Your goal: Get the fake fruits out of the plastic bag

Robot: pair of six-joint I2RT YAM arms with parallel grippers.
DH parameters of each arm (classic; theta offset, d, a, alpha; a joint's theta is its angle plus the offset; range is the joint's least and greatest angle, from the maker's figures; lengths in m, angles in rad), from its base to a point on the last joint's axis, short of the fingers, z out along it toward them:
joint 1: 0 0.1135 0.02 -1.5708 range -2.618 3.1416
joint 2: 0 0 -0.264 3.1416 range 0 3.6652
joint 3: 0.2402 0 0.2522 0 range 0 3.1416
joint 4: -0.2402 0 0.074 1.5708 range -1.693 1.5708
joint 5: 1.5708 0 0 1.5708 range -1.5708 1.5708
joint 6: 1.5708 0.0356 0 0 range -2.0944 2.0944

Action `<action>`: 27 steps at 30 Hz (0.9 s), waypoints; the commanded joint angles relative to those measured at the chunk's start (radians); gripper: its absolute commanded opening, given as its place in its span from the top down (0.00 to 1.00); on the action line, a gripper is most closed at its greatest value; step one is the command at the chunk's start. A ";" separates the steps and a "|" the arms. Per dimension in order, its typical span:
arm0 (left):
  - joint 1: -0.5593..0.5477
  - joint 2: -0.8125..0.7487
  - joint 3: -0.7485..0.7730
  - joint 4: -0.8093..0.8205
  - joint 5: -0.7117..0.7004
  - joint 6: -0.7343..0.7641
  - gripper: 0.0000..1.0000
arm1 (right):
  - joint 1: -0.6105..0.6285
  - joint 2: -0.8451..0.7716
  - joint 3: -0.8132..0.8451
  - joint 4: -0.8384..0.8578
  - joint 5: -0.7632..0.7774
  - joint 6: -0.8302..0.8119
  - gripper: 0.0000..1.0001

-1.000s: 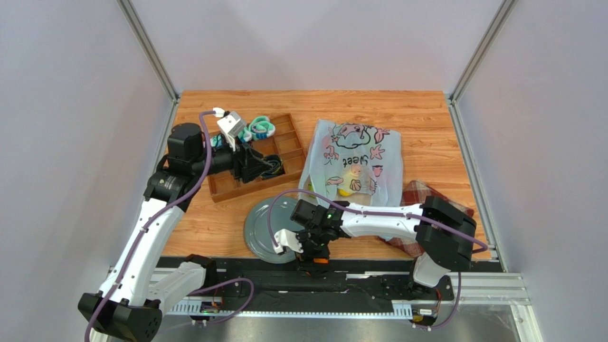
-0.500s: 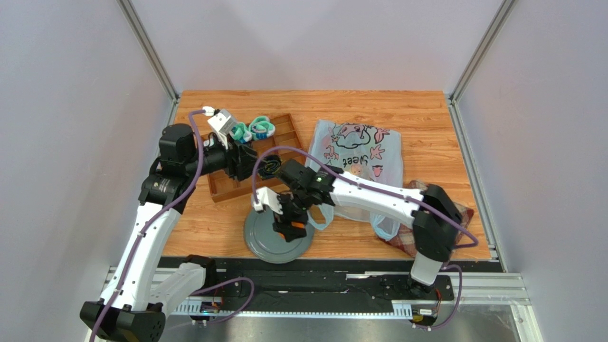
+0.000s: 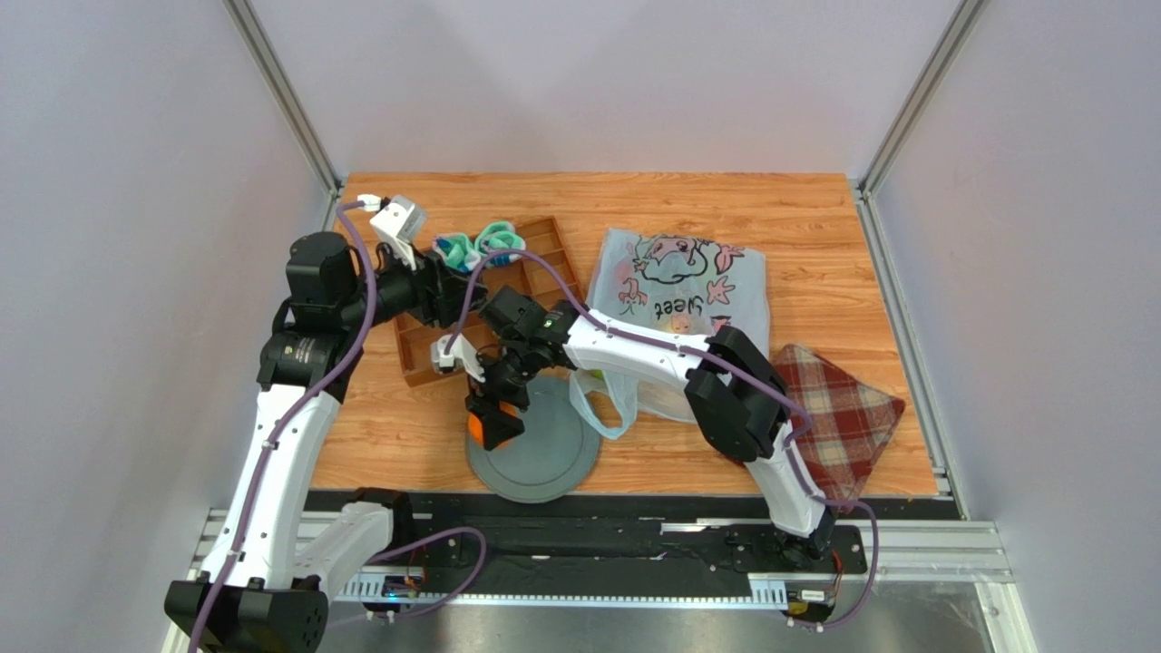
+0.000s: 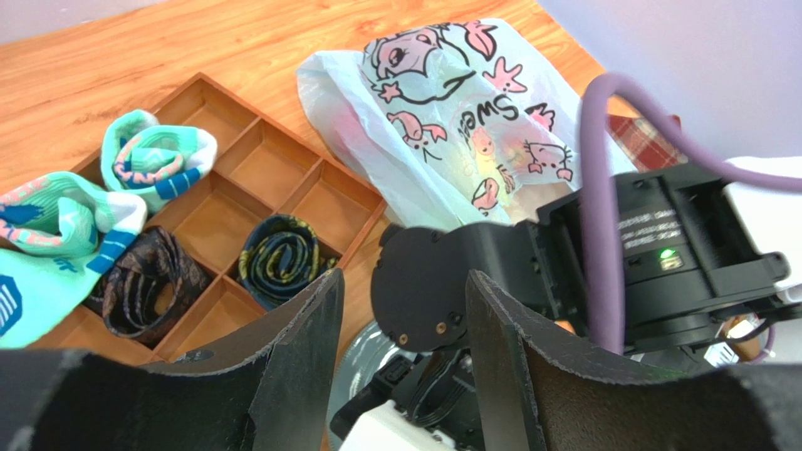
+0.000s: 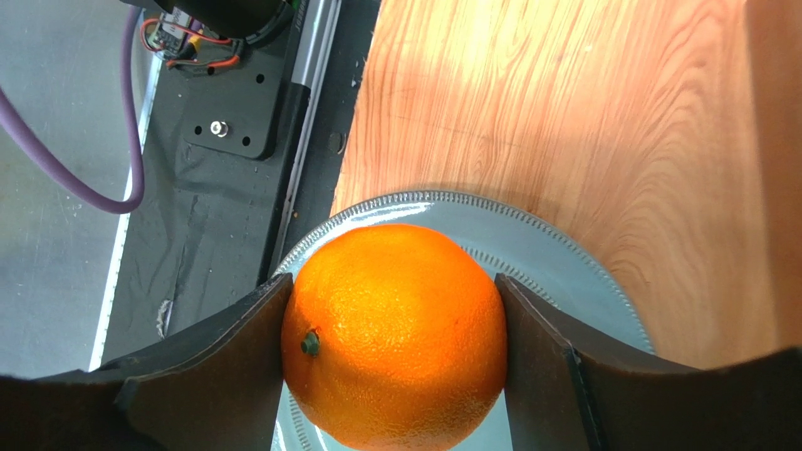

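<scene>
An orange (image 5: pixel 395 334), one of the fake fruits, sits between the fingers of my right gripper (image 5: pixel 393 287), which is shut on it. It hangs over the near left rim of the grey plate (image 5: pixel 555 272); I cannot tell if it touches the plate. From above, the orange (image 3: pixel 483 427) shows at the plate's left edge (image 3: pixel 545 463). The plastic bag (image 3: pixel 675 286) lies flat to the right of the plate and further back, pale blue with pink print, one handle loop (image 3: pixel 600 406) hanging toward the plate. A yellowish shape glows through the bag (image 4: pixel 499 155). My left gripper (image 4: pixel 403 282) is open and holds nothing, above the wooden tray.
A wooden compartment tray (image 3: pixel 545 265) at the back left holds rolled socks (image 3: pixel 477 245) and dark rolled ties (image 4: pixel 282 258). A red plaid cloth (image 3: pixel 831 408) lies at the right. My right arm (image 3: pixel 627 357) stretches across the bag's near end.
My right arm has swung left and away from the table's front edge, carrying the orange to the plate's left rim. The left arm drew back to the left. The plaid cloth now lies uncovered.
</scene>
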 commanded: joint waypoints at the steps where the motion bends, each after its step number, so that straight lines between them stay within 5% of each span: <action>1: -0.017 -0.024 0.011 0.036 0.102 -0.071 0.40 | 0.000 0.066 0.016 0.021 0.013 0.153 0.29; 6: -0.014 -0.016 0.009 0.039 0.096 -0.058 0.40 | -0.006 0.109 0.014 0.015 0.019 0.153 0.21; 7: -0.013 -0.016 0.011 0.039 0.096 -0.057 0.40 | -0.007 0.106 0.020 0.017 0.017 0.152 0.00; 12: 0.000 -0.010 0.041 0.036 0.091 -0.061 0.41 | -0.047 -0.012 0.049 -0.069 0.013 0.112 0.00; 20: -0.011 -0.039 0.045 0.050 0.148 -0.028 0.41 | -0.231 -0.429 -0.053 -0.362 0.149 0.065 0.00; 27: -0.348 0.019 -0.150 0.128 -0.025 -0.112 0.41 | -0.665 -0.735 -0.452 -0.312 0.238 0.320 0.00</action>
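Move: The orange, already gripped in the right hand, hangs above the plate's left part; the plate's middle is about 5 cm to that hand's right, 1 cm forward and 7 cm below. The divided tray lies some 23 cm straight ahead of it, 7 cm lower, and the plastic bag's middle about 28 cm right, 18 cm forward and 6 cm lower. From the left hand, the plate lies roughly 16 cm back, 5 cm right and 25 cm below. The orange is lowered about 3 cm by the right hand onto the plate and let go as the fingers spread fully. The emptied hand then swings right some 22 cm, up and forward towards the plastic bag, turning about 40 degrees clockwise. Late on, the left hand lifts about 4 cm, then sinks back while swinging some 5 cm right and back. ##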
